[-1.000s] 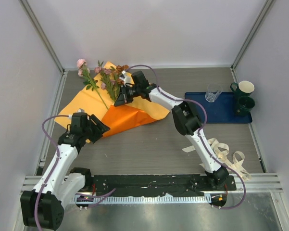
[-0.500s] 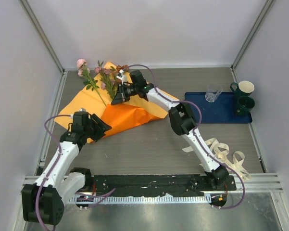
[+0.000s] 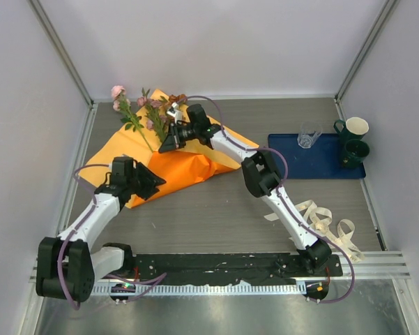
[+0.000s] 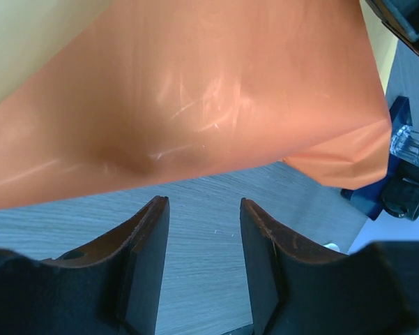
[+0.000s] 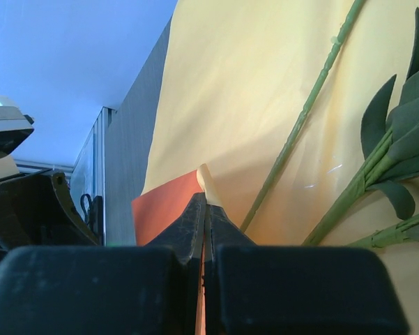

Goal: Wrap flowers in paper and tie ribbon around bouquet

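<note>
The paper point(image 3: 118, 150) lies at the back left, pale side up, its front part folded over to show bright orange point(image 3: 192, 167). On it lie the flowers point(image 3: 150, 115), blooms toward the back wall. My right gripper point(image 3: 169, 145) is shut on a corner of the paper point(image 5: 208, 183), just beside the green stems point(image 5: 300, 125). My left gripper point(image 3: 153, 183) stands open at the fold's near edge. In the left wrist view its fingers point(image 4: 150, 251) have only table between them, and the orange fold point(image 4: 195, 105) lies just past their tips. The ribbon point(image 3: 328, 223) lies loose at the right.
A blue tray point(image 3: 321, 164) at the right carries a clear glass point(image 3: 308, 135) and two dark green cups point(image 3: 355, 139). Grey walls close in the table on three sides.
My left gripper has moved right, up to the near edge of the orange fold, and its jaws have narrowed. My right gripper has drawn the paper corner slightly left toward the stems.
</note>
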Controlling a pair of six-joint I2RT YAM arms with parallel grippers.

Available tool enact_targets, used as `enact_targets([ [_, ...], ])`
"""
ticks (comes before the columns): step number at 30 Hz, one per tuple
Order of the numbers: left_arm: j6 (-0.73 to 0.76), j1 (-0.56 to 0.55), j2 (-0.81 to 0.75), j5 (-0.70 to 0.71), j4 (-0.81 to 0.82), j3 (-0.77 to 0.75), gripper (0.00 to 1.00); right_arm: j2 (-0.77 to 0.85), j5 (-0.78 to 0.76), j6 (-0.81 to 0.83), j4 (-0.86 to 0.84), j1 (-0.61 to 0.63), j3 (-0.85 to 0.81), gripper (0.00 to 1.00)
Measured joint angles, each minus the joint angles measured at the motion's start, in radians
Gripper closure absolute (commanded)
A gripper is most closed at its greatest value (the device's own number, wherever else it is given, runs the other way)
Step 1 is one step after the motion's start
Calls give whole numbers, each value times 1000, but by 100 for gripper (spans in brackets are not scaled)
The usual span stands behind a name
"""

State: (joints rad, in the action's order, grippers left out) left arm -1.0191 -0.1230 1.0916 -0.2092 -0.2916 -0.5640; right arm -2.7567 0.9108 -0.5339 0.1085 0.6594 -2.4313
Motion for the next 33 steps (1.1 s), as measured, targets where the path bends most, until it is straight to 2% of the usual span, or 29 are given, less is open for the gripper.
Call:
enact_targets([
  [4, -3, 0, 73, 1, 43, 0, 56, -8, -1, 0, -3, 0, 0, 100],
  [10, 5, 0, 142, 42, 65, -2, 60, -8, -14, 0, -4, -2, 6, 87],
  [14, 14, 0, 153, 86, 73, -2, 64, -6, -59, 6, 40, -11, 22, 59],
  [15, 19, 0, 159, 97, 72, -2, 66, -5, -72, 6, 60, -14, 24, 49],
  [18, 32, 1, 185, 130, 71, -2, 70, 16, -141, 26, 160, -20, 29, 40],
  [19, 33, 1, 194, 137, 71, -2, 71, 29, -161, 33, 189, -23, 32, 31],
  [20, 33, 1, 200, 141, 71, -2, 71, 51, -189, 39, 229, -26, 40, 28],
  [25, 32, 1, 227, 161, 68, -2, 77, 257, -320, 92, 379, -58, 171, 24],
  [29, 32, 2, 236, 186, 63, -1, 78, 551, -451, 166, 452, -86, 401, 20],
  [33, 31, 2, 232, 190, 69, 8, 78, 803, -506, 224, 437, -101, 616, 17],
])
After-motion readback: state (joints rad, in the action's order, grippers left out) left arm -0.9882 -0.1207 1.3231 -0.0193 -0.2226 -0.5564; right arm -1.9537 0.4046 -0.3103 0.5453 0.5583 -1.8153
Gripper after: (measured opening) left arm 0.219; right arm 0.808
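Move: The paper's folded orange flap lies beneath the left hand; the spot to hold down is about 3 cm to its left, 1 cm farther out and roughly 7 cm below. The flap's free corner is still pinched in the right fingers, some 12 cm ahead of the left hand, 2 cm to its right and about level in height. From the right hand, the orange flowers are about 13 cm ahead, 4 cm right and 5 cm lower; the mauve flowers 13 cm ahead, 3 cm left and as low. Onto the folded paper flap the left hand sinks about 6.5 cm, drifting left as its half-open fingers narrow, to press their tips down just inside the fold. The right hand dips some 3 cm with the corner, opens wide and lets go, then sweeps roughly 17 cm right and climbs steeply away, turning clockwise with its fingers tipping down. ##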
